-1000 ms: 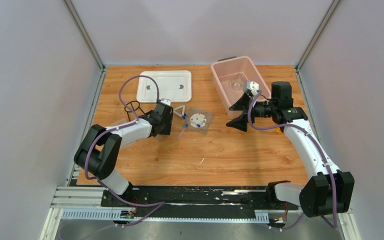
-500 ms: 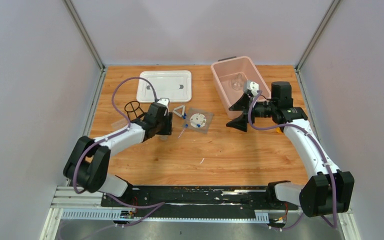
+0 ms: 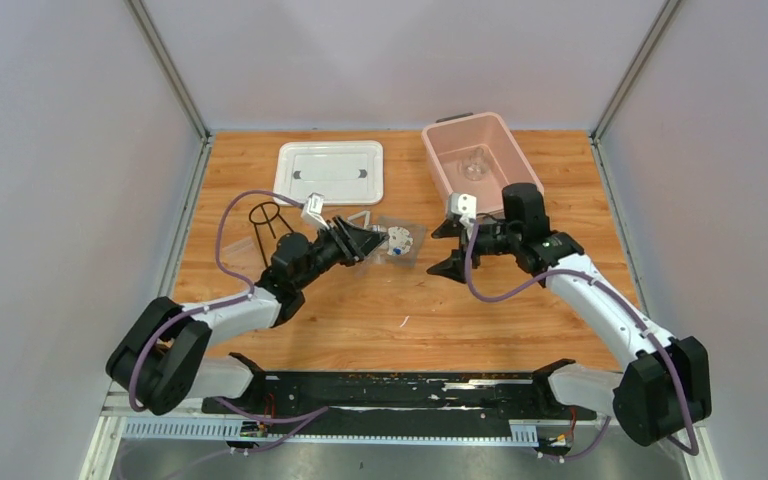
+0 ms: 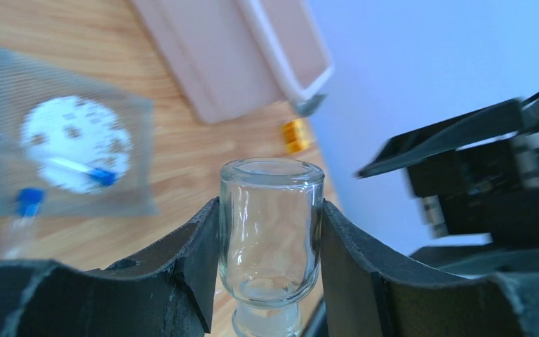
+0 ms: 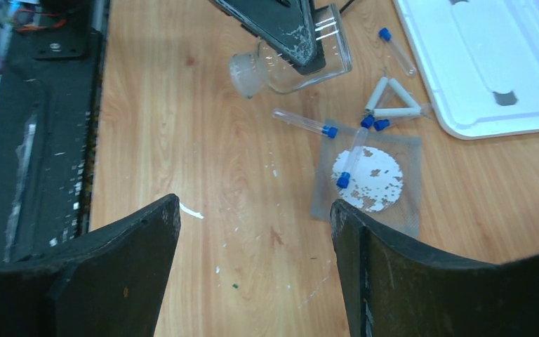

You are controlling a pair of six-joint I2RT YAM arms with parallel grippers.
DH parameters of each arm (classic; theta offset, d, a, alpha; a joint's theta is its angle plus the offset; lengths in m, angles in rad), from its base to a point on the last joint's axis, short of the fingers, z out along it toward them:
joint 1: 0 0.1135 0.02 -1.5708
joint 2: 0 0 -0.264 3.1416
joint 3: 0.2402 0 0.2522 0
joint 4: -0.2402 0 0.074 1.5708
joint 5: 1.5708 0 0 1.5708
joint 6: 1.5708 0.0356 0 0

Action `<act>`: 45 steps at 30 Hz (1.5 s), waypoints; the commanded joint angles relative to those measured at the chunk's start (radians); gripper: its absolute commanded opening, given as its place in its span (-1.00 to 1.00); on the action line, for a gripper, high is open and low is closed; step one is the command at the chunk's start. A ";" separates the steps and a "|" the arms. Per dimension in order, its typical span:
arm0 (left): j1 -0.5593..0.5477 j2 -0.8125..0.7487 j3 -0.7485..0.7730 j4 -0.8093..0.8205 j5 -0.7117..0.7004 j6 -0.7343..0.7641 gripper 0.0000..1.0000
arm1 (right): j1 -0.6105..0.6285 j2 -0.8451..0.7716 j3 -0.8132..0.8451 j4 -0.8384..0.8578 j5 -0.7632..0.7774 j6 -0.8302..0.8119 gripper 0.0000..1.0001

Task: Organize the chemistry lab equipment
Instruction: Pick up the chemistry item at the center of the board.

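Observation:
My left gripper (image 4: 270,210) is shut on a clear glass bottle (image 4: 270,232), and its jaws press both sides of the bottle's body. In the right wrist view the bottle (image 5: 291,67) hangs tilted above the wood. My right gripper (image 5: 256,207) is open and holds nothing, and it hovers over bare table just right of the mesh square with a white disc (image 5: 368,179). Blue-capped tubes (image 5: 305,123) lie on and beside the mesh, next to a small white triangle (image 5: 391,102). The black wire ring tripod (image 3: 265,222) stands at the left. From above, the two grippers (image 3: 360,240) (image 3: 447,247) face each other across the mesh (image 3: 397,243).
The pink bin (image 3: 442,165) sits at the back right with a clear glass piece (image 3: 475,165) inside. Its white lid (image 3: 328,172) lies at the back centre. A small orange object (image 4: 295,135) rests near the bin. White flecks dot the wood at the front.
The left gripper closed on the glass bottle, lifted it and swung right towards the mesh. The right arm moved left from the pink bin towards the mesh, still open.

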 commanded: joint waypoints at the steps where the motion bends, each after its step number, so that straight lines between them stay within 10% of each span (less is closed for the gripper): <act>1: -0.070 0.057 0.058 0.310 -0.153 -0.304 -1.00 | 0.085 -0.049 -0.068 0.343 0.291 0.180 0.55; 15: -0.166 0.230 0.098 0.340 -0.449 -0.676 -1.00 | 0.232 -0.080 -0.170 0.565 0.463 0.200 0.20; 32: -0.201 0.308 0.084 0.409 -0.469 -0.844 -1.00 | 0.351 -0.020 -0.196 0.641 0.700 0.088 -0.32; 45: -0.201 0.364 0.061 0.526 -0.472 -0.897 -1.00 | 0.365 0.016 -0.171 0.569 0.707 0.026 -0.25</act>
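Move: The glass bottle, already held in the left fingers, is about 11 cm to the right hand's left, 4 cm ahead and a touch lower. On the table some 21 cm below the right hand, the wire gauze lies about 8 cm ahead and 8 cm left; a blue-capped tube lies about 15 cm left and 4 cm ahead. For the left hand, the place to bring the bottle is the right gripper, about 11 cm right, 4 cm back, slightly higher. Leftward and forward, the right hand goes some 7 cm towards the bottle's neck, swinging its fingertips forward and narrowing its wide-open fingers to under half. The left hand keeps its grip and carries the bottle about 4 cm right and 4 cm forward, bobbing up first, while rolling strongly with its left side sinking to turn the neck towards the right gripper. ##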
